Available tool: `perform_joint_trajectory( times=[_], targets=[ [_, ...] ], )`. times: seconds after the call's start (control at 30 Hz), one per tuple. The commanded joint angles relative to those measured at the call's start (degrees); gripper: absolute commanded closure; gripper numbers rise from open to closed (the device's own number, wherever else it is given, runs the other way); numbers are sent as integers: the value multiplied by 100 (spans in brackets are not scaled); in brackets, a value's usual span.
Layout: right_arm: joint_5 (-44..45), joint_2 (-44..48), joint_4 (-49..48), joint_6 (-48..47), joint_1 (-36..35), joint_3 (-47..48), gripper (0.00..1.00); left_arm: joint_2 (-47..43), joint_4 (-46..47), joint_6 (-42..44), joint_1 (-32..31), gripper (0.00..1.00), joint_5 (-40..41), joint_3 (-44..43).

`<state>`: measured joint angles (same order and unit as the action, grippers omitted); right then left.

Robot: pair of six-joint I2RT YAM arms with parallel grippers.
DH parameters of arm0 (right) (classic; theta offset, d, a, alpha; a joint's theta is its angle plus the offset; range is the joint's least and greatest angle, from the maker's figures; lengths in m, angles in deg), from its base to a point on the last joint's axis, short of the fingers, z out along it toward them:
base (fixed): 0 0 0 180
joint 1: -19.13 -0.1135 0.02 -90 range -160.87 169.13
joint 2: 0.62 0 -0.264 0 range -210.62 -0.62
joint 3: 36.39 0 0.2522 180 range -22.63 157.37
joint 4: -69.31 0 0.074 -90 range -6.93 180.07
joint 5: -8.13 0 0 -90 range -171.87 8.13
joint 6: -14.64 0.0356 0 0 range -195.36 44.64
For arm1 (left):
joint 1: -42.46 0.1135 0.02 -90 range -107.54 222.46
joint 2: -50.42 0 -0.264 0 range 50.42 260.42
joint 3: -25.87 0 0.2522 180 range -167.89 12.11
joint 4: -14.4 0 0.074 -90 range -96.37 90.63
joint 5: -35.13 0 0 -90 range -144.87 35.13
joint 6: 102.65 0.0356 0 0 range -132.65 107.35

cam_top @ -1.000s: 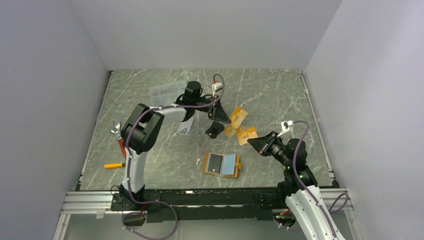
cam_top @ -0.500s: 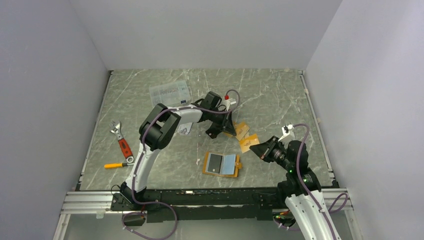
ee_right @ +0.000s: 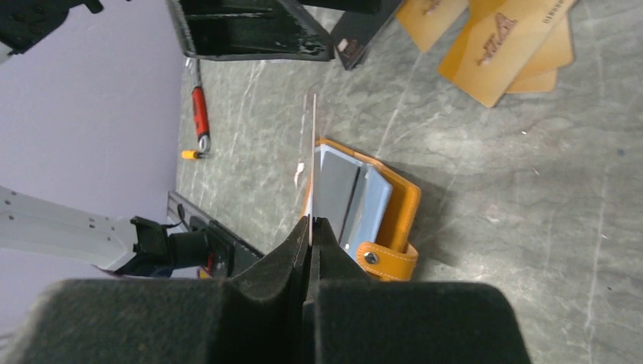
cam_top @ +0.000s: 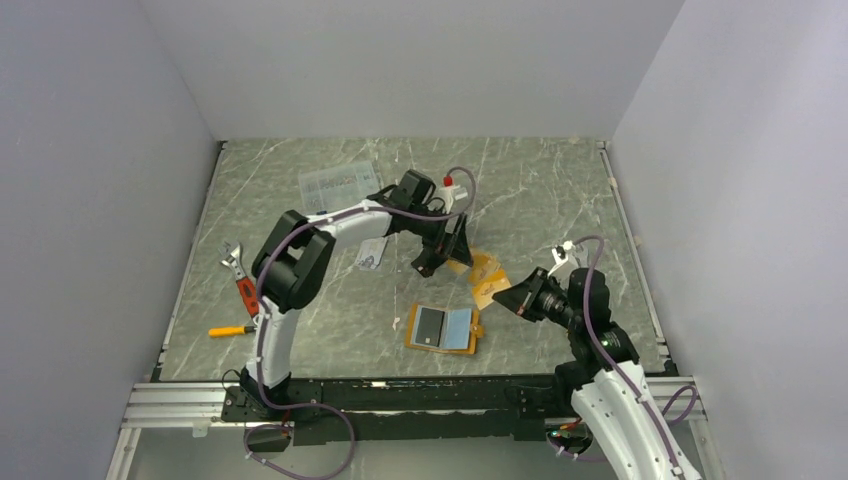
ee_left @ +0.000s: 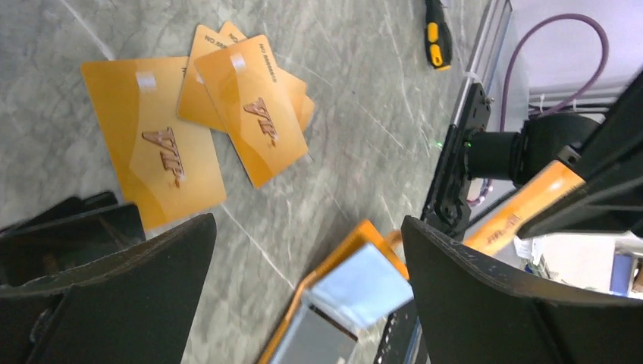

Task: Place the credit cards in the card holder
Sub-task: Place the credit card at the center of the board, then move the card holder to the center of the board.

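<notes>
The card holder (cam_top: 445, 328) lies open near the table's front, orange (ee_right: 394, 205) with a pale blue-grey inside. My right gripper (cam_top: 512, 298) is shut on an orange credit card (ee_right: 313, 152), which is seen edge-on just above the holder's left half. My left gripper (cam_top: 445, 250) hangs open with nothing between its fingers (ee_left: 307, 296). Four more orange cards (ee_left: 163, 152) lie overlapped beside it (cam_top: 485, 265). A black card (ee_right: 355, 44) lies under the left fingers. A whitish card (cam_top: 370, 253) lies further left.
A clear plastic compartment box (cam_top: 340, 183) stands at the back left. A red-handled wrench (cam_top: 243, 285) and a yellow-and-black screwdriver (cam_top: 228, 330) lie along the left side. The metal rail (cam_top: 400, 395) runs along the near edge.
My left gripper moved down to the orange cards and opened, letting go of the black card. My right gripper carried its orange card a little left toward the holder.
</notes>
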<state>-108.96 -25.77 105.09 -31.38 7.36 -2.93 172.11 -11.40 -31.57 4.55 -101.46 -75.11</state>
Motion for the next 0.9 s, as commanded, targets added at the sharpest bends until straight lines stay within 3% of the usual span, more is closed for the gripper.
perform_joint_trajectory(
  times=[0.0,0.1,0.2,0.23,0.3,0.47,0.87],
  targets=[
    [-691,-347,-734,-209,8,467,100,-1048,-356,517,167,1,-371,72],
    [-1373,-701,-1310,-176,8,606,100,-1545,-184,395,316,2,-1049,362],
    [-1942,-1046,-2082,115,8,565,100,-2099,-81,225,403,19,-1667,556],
    [-2204,-1108,-2855,407,4,400,100,-2304,-574,509,411,23,-1799,442],
    [-2570,-1213,-3990,1004,-41,157,100,-2553,-1754,1354,404,20,-1834,28],
    [-2956,-1575,-4380,853,-345,596,100,-2983,-2911,2382,428,13,-1883,-21],
    [-2898,-2013,-3960,337,-919,1349,100,-3344,-2508,1978,425,27,-2146,514]
  ],
)
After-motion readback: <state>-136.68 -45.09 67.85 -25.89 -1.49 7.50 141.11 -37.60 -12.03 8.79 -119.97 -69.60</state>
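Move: The credit card to be taken is the orange one in the right fingers, some 7 cm to the left hand's right, 8 cm back and 2 cm higher. From the left hand, the orange card stack lies 7 cm right and 1 cm back, the card holder 17 cm back and 2 cm left, both about 6 cm lower. For the right hand, the left gripper is roughly 11 cm ahead, 11 cm left and 4 cm lower. The orange card, still pinched by the right fingers, is carried up about 14 cm and 9 cm left while that hand swings counter-clockwise some 35 degrees and tips up. The open left hand rises clear of the table cards, sinking slightly at the end, and draws back and left to meet the held card, starting to narrow its fingers beside it. ##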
